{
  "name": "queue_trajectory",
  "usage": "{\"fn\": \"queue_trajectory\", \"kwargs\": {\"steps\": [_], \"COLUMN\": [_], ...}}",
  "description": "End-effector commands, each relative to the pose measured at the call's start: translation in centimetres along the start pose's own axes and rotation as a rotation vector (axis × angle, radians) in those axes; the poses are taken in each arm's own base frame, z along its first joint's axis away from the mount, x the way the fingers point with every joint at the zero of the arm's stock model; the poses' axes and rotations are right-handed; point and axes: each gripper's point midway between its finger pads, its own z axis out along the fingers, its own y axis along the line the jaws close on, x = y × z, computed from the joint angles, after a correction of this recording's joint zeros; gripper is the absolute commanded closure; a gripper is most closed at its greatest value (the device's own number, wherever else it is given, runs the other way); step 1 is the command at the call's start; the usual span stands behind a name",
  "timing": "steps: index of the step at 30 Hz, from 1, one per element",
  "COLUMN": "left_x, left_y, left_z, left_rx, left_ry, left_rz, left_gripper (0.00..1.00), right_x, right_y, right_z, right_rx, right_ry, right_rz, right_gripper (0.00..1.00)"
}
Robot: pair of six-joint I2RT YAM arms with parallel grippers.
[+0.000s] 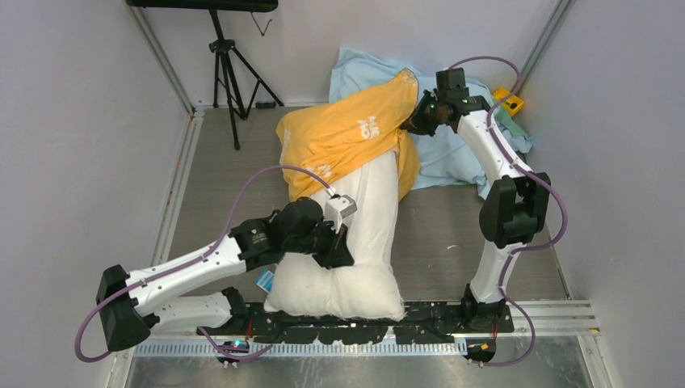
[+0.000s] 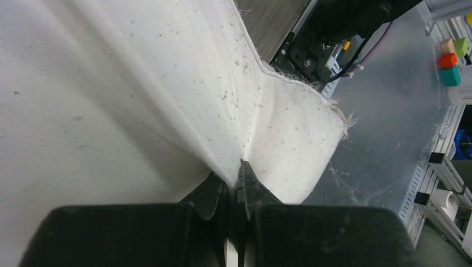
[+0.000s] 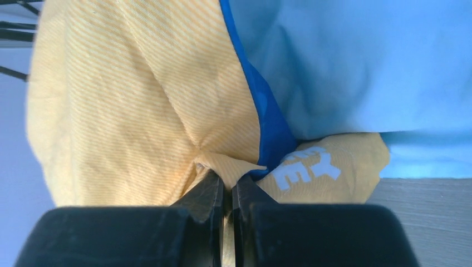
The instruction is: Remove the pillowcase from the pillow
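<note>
The white speckled pillow lies lengthwise from the near table edge toward the back, its far half inside the orange-yellow pillowcase. My left gripper is shut on a fold of the pillow near the middle of its width, seen pinched in the left wrist view. My right gripper is shut on the far right end of the pillowcase and holds it raised, the fabric pinched between the jaws in the right wrist view. Blue inner edging and white lettering show there.
A pale light-blue cloth lies at the back right under the right arm. A black tripod stands at the back left. A yellow object sits at the right wall. A small blue tag shows at the pillow's near left corner.
</note>
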Motion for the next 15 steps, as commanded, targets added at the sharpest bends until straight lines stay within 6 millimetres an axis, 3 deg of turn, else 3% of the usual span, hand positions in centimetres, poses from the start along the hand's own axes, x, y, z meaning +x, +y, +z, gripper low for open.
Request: {"fn": "queue_trajectory", "kwargs": {"steps": [1, 3, 6, 9, 10, 13, 14, 15], "left_x": [2.2, -0.4, -5.5, -10.7, -12.4, -15.9, -16.3, -16.8], "left_y": [-4.5, -4.3, -4.4, -6.1, -6.9, -8.1, -7.4, -7.0], "left_z": [-1.5, -1.1, -0.2, 0.7, 1.0, 2.6, 3.6, 3.8], "left_rx": [0.197, 0.151, 0.104, 0.159, 0.182, 0.205, 0.177, 0.155], "left_ry": [0.141, 0.05, -0.121, -0.266, -0.302, -0.338, -0.313, -0.297], "left_rz": [-0.002, 0.008, -0.005, -0.01, -0.006, -0.001, -0.017, -0.03], "left_gripper": [1.0, 1.0, 1.0, 1.0, 1.0, 1.0, 0.95, 0.81], "right_x": [-15.1, -14.8, -13.4, -11.7, -11.1, -8.9, -8.2, -7.5], "right_y": [7.1, 9.2, 11.8, 12.4, 12.2, 10.6, 10.4, 9.9], "right_z": [-6.5, -7.6, -9.1, -10.7, -11.1, -12.4, -13.8, -14.4], "right_rx": [-0.241, -0.323, -0.445, -0.486, -0.476, -0.437, -0.435, -0.424], "right_ry": [-0.498, -0.467, -0.394, -0.335, -0.323, -0.307, -0.319, -0.324], "right_rz": [-0.059, -0.109, -0.156, -0.167, -0.168, -0.176, -0.183, -0.185], "right_gripper": [0.99, 0.86, 0.55, 0.21, 0.17, 0.15, 0.15, 0.14]}}
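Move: The orange pillowcase, its right edge still gathered in the right fingers, has its middle about 16 cm left of the right hand, 2 cm back and some 8 cm lower. The white pillow's middle is roughly 28 cm back and 16 cm left of that hand; the blue pillow's is level ahead, 6 cm to its right and 14 cm below. From the left hand, pinching the pillow's cloth, the pillow's middle is 3 cm ahead and 8 cm below, the case's middle about 28 cm ahead and 2 cm right. The gathered edge of the orange case comes free as the right fingers open wide; that hand climbs about 15 cm, first forward some 5 cm and then easing back, its fingers tipping up roughly 25 degrees. The white pillow stays pinched in the left fingers, which drag it to the right, with some forward and upward travel, about 10 cm in all. ##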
